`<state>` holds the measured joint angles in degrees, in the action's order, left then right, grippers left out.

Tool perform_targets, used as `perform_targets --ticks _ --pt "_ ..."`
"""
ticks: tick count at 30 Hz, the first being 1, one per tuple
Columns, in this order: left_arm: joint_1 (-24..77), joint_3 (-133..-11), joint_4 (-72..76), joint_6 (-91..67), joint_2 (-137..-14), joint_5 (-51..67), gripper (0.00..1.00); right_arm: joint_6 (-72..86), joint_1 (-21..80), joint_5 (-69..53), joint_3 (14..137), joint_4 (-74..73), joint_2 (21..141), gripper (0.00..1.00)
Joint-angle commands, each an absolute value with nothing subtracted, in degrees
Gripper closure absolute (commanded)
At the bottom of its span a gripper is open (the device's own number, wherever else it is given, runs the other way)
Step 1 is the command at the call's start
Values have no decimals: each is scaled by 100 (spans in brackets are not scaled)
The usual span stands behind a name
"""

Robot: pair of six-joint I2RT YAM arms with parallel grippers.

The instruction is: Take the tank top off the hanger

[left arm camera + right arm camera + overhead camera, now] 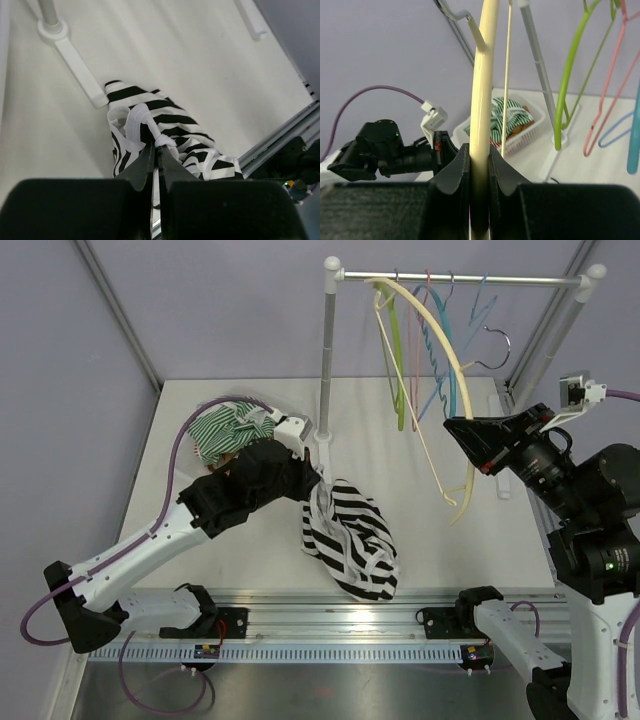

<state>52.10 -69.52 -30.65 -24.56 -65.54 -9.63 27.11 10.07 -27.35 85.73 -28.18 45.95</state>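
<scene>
The black-and-white striped tank top (350, 535) lies crumpled on the table near the front rail, off the hanger; it also shows in the left wrist view (165, 125). My left gripper (318, 480) is shut on its white strap (160, 141). The cream hanger (440, 350) is bare and held off the rail at the rack. My right gripper (458, 430) is shut on the hanger's arm (481, 125), its jaws pressed on both sides.
A garment rack (330, 360) stands at the back with green (398, 360), pink (415, 360) and blue (440, 340) hangers. A white basket (235, 430) of striped clothes sits at the back left, also seen in the right wrist view (512, 125). The rack's foot (75, 70) lies near the top.
</scene>
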Motion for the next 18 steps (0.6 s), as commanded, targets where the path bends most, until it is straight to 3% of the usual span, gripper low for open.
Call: perform_targets --ticks 1,6,8,9,11,12,14,18 --pt "5194 -6952 -2979 -2602 -6407 -1529 98 2373 1002 -2224 8920 -3928 5061 100" --pt "5194 -7137 -3172 -2487 -6513 -1477 84 2119 1002 -1970 9702 -4429 5703 100" --pt "5194 -7181 -3190 -2478 -6530 -1398 73 2039 1002 -1899 10157 -4639 6168 100" --pt "5194 -7207 -3251 -2461 -6530 -1389 58 2013 1002 -1846 10299 -4658 6318 100" --pt "5194 -7320 -3374 -2452 -6548 -1406 41 2013 1019 -1741 10790 -4746 6792 100" --pt "5194 -7356 -3549 -2461 -6548 -1432 22 1995 1063 -1636 10967 -4790 6942 100" --pt "5203 -7461 -3743 -2426 -6530 -1503 1 1925 1290 -1434 11527 -4965 7443 100" --pt "5221 -7629 -4463 -2338 -6373 -1801 1 1767 1808 -688 12338 -5158 8190 100"
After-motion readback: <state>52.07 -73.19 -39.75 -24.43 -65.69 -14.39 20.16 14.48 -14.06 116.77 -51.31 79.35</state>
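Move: The right hand, still gripping the cream hanger, has the rack rail about 28 cm ahead, 3 cm to the right and 14 cm higher. From that hand, the teal hanger hangs some 26 cm ahead and 2 cm left, the green one 26 cm ahead and 10 cm left, both about level. The left hand pinches the striped tank top, whose middle lies roughly 5 cm back, 8 cm right and 22 cm below; the basket is some 20 cm ahead and 20 cm left, on the table. Forward by about 14 cm goes the right hand, sinking some 4 cm early on and tipping its fingers down roughly 20 degrees, carrying the cream hanger towards the rail and the hangers on it with its grip kept. The left hand dips a centimetre, then spreads its shut fingers wide and lets go of the tank top above the table, drifting 2 or 3 cm left. ##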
